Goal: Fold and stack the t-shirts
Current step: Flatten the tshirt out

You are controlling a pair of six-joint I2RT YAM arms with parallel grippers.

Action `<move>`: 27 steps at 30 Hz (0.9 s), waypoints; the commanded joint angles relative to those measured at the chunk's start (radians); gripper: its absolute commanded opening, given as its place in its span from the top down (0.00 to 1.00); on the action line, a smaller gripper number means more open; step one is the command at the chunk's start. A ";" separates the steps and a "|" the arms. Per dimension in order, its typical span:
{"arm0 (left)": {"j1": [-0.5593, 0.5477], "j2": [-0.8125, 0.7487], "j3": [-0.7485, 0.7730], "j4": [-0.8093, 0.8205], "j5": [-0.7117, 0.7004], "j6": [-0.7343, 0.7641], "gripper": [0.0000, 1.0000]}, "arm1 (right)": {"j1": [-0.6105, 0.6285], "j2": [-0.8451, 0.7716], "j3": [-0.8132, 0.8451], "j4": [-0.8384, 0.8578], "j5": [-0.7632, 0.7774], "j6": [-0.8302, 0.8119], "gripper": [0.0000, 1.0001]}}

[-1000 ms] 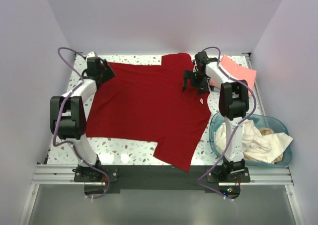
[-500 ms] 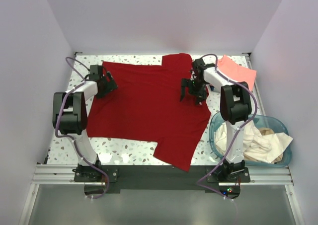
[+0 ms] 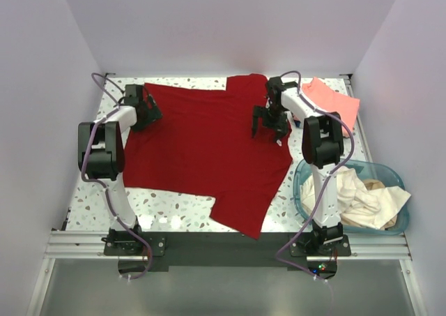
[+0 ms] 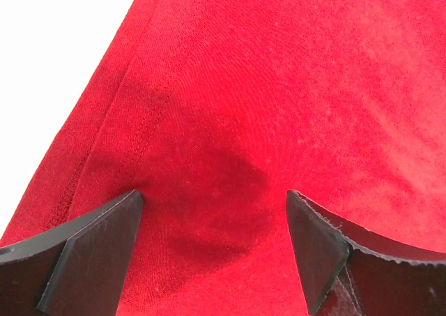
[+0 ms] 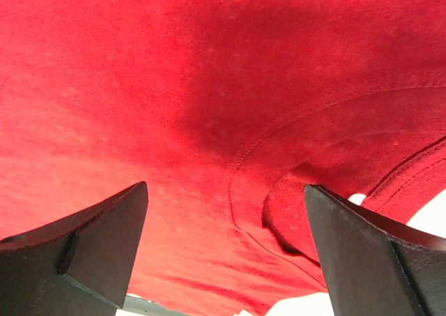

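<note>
A large dark red t-shirt [image 3: 209, 152] lies spread flat over the middle of the table, with a small white neck label [image 3: 279, 143] near its right edge. My left gripper [image 3: 148, 114] hangs open over the shirt's far left corner. In the left wrist view the left gripper [image 4: 216, 250] has flat red cloth [image 4: 279, 86] and a stitched hem between its fingers, and nothing is held. My right gripper [image 3: 268, 129] stands open over the collar area. In the right wrist view the right gripper [image 5: 226, 250] straddles the collar seam [image 5: 279, 155]. A salmon-pink t-shirt [image 3: 336, 100] lies at the far right corner. Cream-white t-shirts [image 3: 359, 197] are heaped in the basket.
A translucent teal basket [image 3: 301, 185] sits at the near right, beside the right arm's base. Speckled white tabletop [image 3: 167, 208] shows in front of the red shirt and along the left edge. Pale walls close in the far, left and right sides.
The left gripper has opened wider and shifted a little over the shirt's left corner. The right gripper slid slightly left and nearer. The shirt's right edge and near sleeve shifted a little left.
</note>
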 commanded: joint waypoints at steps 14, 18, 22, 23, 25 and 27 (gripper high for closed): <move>0.006 0.131 0.218 0.057 0.154 0.138 0.11 | -0.055 0.244 0.338 -0.060 0.082 -0.028 0.01; -0.023 0.050 0.250 0.064 0.117 0.121 0.11 | -0.064 0.204 0.362 -0.041 0.021 -0.054 0.01; -0.028 -0.117 0.167 0.063 0.048 0.106 0.10 | -0.064 0.151 0.392 -0.015 -0.046 -0.052 0.01; -0.028 -0.162 0.136 0.060 0.023 0.107 0.10 | -0.064 0.137 0.392 -0.002 -0.054 -0.048 0.01; -0.023 -0.289 0.070 0.037 -0.070 0.095 0.08 | -0.064 0.094 0.387 0.005 -0.066 -0.031 0.01; -0.002 -0.404 -0.044 -0.026 -0.144 0.074 0.08 | -0.063 0.057 0.355 0.024 -0.093 -0.020 0.02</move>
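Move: Under both open hands, about 1 cm below, lies the red t-shirt; its middle is some 21 cm to the right of and 10 cm nearer than the left hand, and about 21 cm left and 6 cm back from the right. The shirt's far left corner is roughly 10 cm ahead and 2 cm left of the left hand. From the right hand, the collar tag sits about 5 cm back and 5 cm right, the pink t-shirt about 7 cm ahead and 24 cm right. Pushing the red t-shirt along the table, both wide-open hands sweep forward with their fingertips on the cloth. The left goes about 6 cm, turning clockwise some 10 degrees, then lifts clear by about 11 cm while drawing back a few centimetres; the right goes about 7 cm and eases up only slightly near the end. ##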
